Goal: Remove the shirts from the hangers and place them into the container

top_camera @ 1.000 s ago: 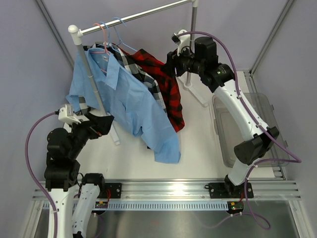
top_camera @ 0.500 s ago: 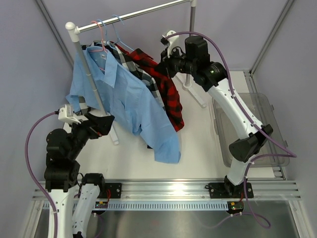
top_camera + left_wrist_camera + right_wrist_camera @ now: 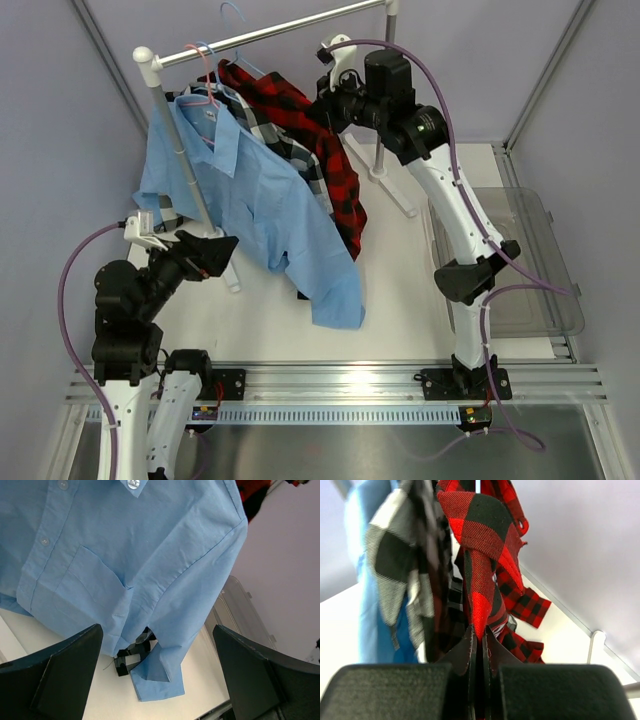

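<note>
Three shirts hang from a silver rail (image 3: 280, 30): light blue shirt (image 3: 255, 215) in front, black-and-white check shirt (image 3: 290, 150) behind it, red plaid shirt (image 3: 305, 125) at the back. A pink hanger (image 3: 209, 75) and a light blue hanger (image 3: 232, 15) show at the rail; the blue one's hook stands above the rail. My right gripper (image 3: 328, 105) is shut on a fold of the red plaid shirt (image 3: 485, 535), pinched at the gripper (image 3: 481, 635). My left gripper (image 3: 157, 630) is open, low in front of the light blue shirt (image 3: 140, 555), not touching it. The clear container (image 3: 535, 270) sits at right.
The rack's white left post (image 3: 175, 140) stands just behind my left gripper (image 3: 222, 248); its right post (image 3: 385, 90) and foot are near my right arm. The container's rim (image 3: 240, 615) shows past the blue sleeve. White table surface lies under the shirts.
My right gripper has closed on the red plaid shirt and moved up and left with it. The shirt and its blue hanger have risen. The left arm barely moved.
</note>
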`<state>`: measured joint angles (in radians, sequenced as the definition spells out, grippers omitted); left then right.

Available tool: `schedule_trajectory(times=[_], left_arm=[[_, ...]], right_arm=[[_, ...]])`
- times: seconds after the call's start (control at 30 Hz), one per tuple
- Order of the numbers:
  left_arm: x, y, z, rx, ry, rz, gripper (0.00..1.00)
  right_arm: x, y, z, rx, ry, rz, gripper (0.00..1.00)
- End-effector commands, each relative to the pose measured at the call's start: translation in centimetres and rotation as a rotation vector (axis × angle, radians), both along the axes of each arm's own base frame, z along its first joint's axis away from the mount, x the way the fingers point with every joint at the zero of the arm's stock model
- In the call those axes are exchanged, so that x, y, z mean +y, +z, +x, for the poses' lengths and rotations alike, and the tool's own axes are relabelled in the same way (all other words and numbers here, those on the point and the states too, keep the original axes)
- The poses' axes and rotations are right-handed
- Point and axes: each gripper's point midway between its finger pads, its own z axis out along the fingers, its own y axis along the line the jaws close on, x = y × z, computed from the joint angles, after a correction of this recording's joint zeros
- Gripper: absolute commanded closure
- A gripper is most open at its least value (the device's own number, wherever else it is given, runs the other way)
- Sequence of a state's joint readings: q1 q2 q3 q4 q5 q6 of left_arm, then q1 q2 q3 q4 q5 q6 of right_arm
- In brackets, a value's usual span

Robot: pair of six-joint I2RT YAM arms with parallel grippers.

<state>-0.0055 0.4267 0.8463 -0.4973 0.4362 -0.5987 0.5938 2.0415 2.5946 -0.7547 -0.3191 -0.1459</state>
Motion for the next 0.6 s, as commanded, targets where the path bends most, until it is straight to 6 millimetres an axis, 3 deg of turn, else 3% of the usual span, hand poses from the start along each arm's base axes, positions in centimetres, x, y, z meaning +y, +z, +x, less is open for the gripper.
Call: schedule_trajectory(times=[0.0,0.17,0.23,0.27,0.33,0.37,0.43,0.5,0.53,0.57], left_arm=[[-1.4,2.7,-0.9,-0.097,-0.105,0.010,0.01],[-2.3,4.1,-1.7,-0.149,-0.174,0.015,0.01],[-2.9,4.7,-2.4,-0.178,-0.216,0.007,0.01],[-3.1,5.3,-2.6,-0.203,-0.226,0.007,0.01],[-3.2,6.0,-2.8,-0.221,-0.238,-0.001,0.01],[-3.3,6.5,-2.8,-0.238,-0.243,-0.003,0.01],[-3.6,7.1,-2.8,-0.243,-0.266,-0.019,0.01],[-3.9,7.5,-2.0,-0.224,-0.291,-0.028,0.02],[-4.1,7.5,-1.7,-0.215,-0.307,-0.026,0.04],[-4.2,7.0,-0.6,-0.172,-0.312,-0.027,0.05]], right_arm=[[0.3,1.3,0.6,-0.031,-0.032,0.034,1.00],[0.6,0.6,2.2,-0.028,-0.081,0.049,1.00],[-0.3,0.2,3.3,-0.027,-0.162,0.041,1.00],[-0.6,-1.1,3.7,-0.001,-0.189,0.022,1.00],[-2.2,-0.9,3.8,-0.002,-0.269,0.011,1.00],[-2.6,-3.2,4.0,0.043,-0.295,-0.026,1.00],[-4.4,-2.6,3.4,0.030,-0.356,-0.021,1.00],[-5.9,-4.5,2.1,0.064,-0.387,-0.046,1.00],[-6.2,-4.0,1.8,0.047,-0.400,-0.020,1.00],[-6.7,-6.6,1.3,0.093,-0.414,-0.049,1.00]])
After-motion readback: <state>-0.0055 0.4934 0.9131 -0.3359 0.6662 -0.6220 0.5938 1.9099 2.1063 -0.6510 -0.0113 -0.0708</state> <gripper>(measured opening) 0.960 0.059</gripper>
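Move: The right hand already has the red plaid shirt pinched near its shoulder, its hanger hook raised just above the rail: that stretch of rail is about 18 cm left and 20 cm above, level fore-and-aft. The right post stands some 14 cm ahead and 11 cm right. The container lies about 10 cm back, 46 cm right and 42 cm below. From the left hand, the container is roughly 13 cm ahead, 73 cm right and 32 cm below. Keep the right fingers shut on the red plaid shirt; carry it about 4 cm forward while starting to sink, then bring it down fast, easing right and slightly back, some 12 cm lower in all, turning the hand clockwise near 20 degrees and tipping it down. Meanwhile raise the open, empty left gripper about 5 cm, drifting right and swinging clockwise. ##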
